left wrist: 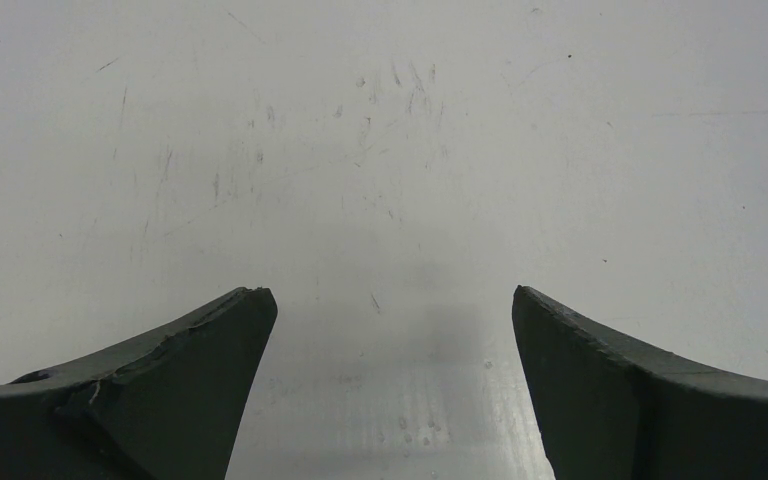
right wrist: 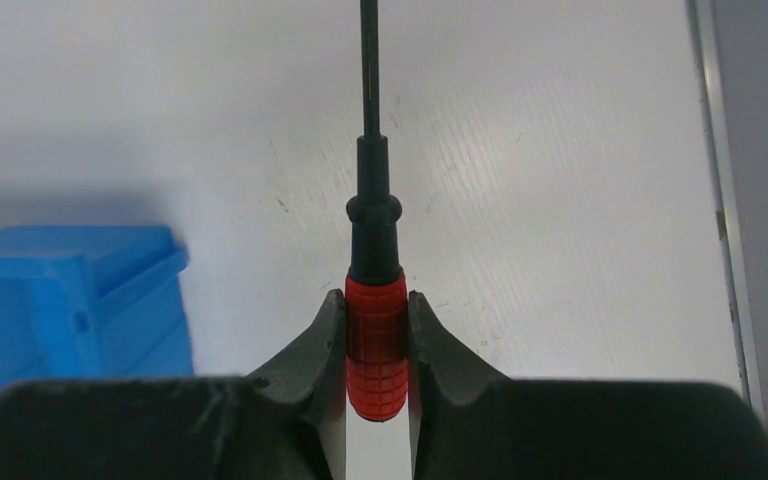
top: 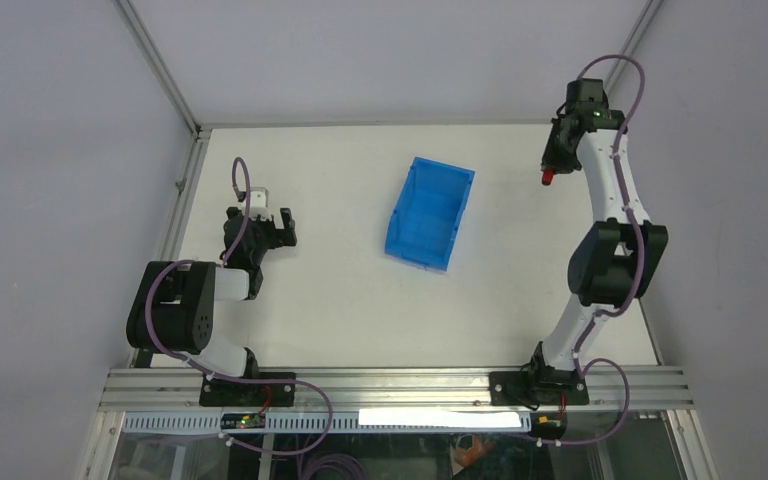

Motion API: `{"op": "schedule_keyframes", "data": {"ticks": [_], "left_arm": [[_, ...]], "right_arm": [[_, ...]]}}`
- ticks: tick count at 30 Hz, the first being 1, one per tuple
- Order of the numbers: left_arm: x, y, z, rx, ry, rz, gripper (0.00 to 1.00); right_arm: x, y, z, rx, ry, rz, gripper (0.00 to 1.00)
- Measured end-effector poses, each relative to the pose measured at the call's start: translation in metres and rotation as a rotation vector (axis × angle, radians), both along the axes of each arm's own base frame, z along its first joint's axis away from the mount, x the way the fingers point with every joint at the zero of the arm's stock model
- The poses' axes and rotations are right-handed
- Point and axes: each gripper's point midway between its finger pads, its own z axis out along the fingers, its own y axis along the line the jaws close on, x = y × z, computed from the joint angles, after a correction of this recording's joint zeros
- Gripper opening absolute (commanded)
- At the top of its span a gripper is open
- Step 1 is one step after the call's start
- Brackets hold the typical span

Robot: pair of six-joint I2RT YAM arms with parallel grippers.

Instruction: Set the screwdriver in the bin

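My right gripper (right wrist: 376,310) is shut on the red handle of the screwdriver (right wrist: 375,330), with the thin black shaft running straight up and out of the right wrist view. In the top view the right gripper (top: 552,168) is at the far right of the table, and the red handle of the screwdriver (top: 547,177) shows beneath it. The blue bin (top: 430,212) sits mid-table, to the left of that gripper; one corner of the bin (right wrist: 60,300) appears in the right wrist view. My left gripper (top: 272,224) is open over bare table at the left, with nothing between its fingers (left wrist: 200,370).
A metal frame rail (top: 185,190) borders the table's left edge, and another rail (right wrist: 720,190) runs along the right edge close to the right gripper. The white table (top: 340,290) lies between both arms and the bin.
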Motion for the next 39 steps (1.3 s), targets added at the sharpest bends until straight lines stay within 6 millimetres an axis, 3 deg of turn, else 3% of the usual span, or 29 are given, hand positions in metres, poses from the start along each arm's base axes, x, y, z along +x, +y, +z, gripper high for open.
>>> {"op": "schedule_keyframes", "data": {"ticks": [4, 8, 11, 17, 21, 24, 29, 35, 39], "left_arm": [[0.000, 0.000, 0.000, 0.000, 0.000, 0.000, 0.99], [0.000, 0.000, 0.000, 0.000, 0.000, 0.000, 0.99], [0.000, 0.000, 0.000, 0.000, 0.000, 0.000, 0.99], [0.000, 0.000, 0.000, 0.000, 0.000, 0.000, 0.99], [0.000, 0.000, 0.000, 0.000, 0.000, 0.000, 0.99], [0.000, 0.000, 0.000, 0.000, 0.000, 0.000, 0.99], [0.000, 0.000, 0.000, 0.000, 0.000, 0.000, 0.99], [0.000, 0.000, 0.000, 0.000, 0.000, 0.000, 0.99], [0.000, 0.000, 0.000, 0.000, 0.000, 0.000, 0.99]], "right_arm": [[-0.016, 0.013, 0.059, 0.011, -0.132, -0.008, 0.00], [-0.033, 0.049, 0.103, 0.027, -0.236, 0.048, 0.00], [-0.043, 0.090, 0.116, 0.038, -0.268, 0.127, 0.00], [-0.061, 0.180, 0.111, 0.057, -0.257, 0.313, 0.03], [-0.066, 0.232, 0.100, 0.078, -0.258, 0.390, 0.03], [-0.063, 0.252, 0.077, 0.085, -0.246, 0.387, 0.04], [-0.058, 0.262, 0.018, 0.053, -0.162, 0.342, 0.04], [-0.073, 0.261, -0.051, 0.026, -0.054, 0.333, 0.05], [-0.078, 0.264, -0.082, 0.022, 0.001, 0.345, 0.07]]}}
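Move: From the right gripper, the middle of the blue bin lies roughly 26 cm to the left, about 4 cm nearer the base and some 11 cm lower. The gripper already has the screwdriver off the table, pinched by its red handle, and nothing else stands near the way. From the idle left gripper, the middle of the bin is about 41 cm to the right, some 2 cm farther out and about level in height. Keep the right fingers shut on the screwdriver's red handle and carry it in an arch: up about 12 cm, swinging left some 26 cm and back about 8 cm until it is over the bin, turning the hand about 20 degrees counter-clockwise. Then lower it nearly 20 cm towards the bin floor, tipping the fingers back down, without letting go. ##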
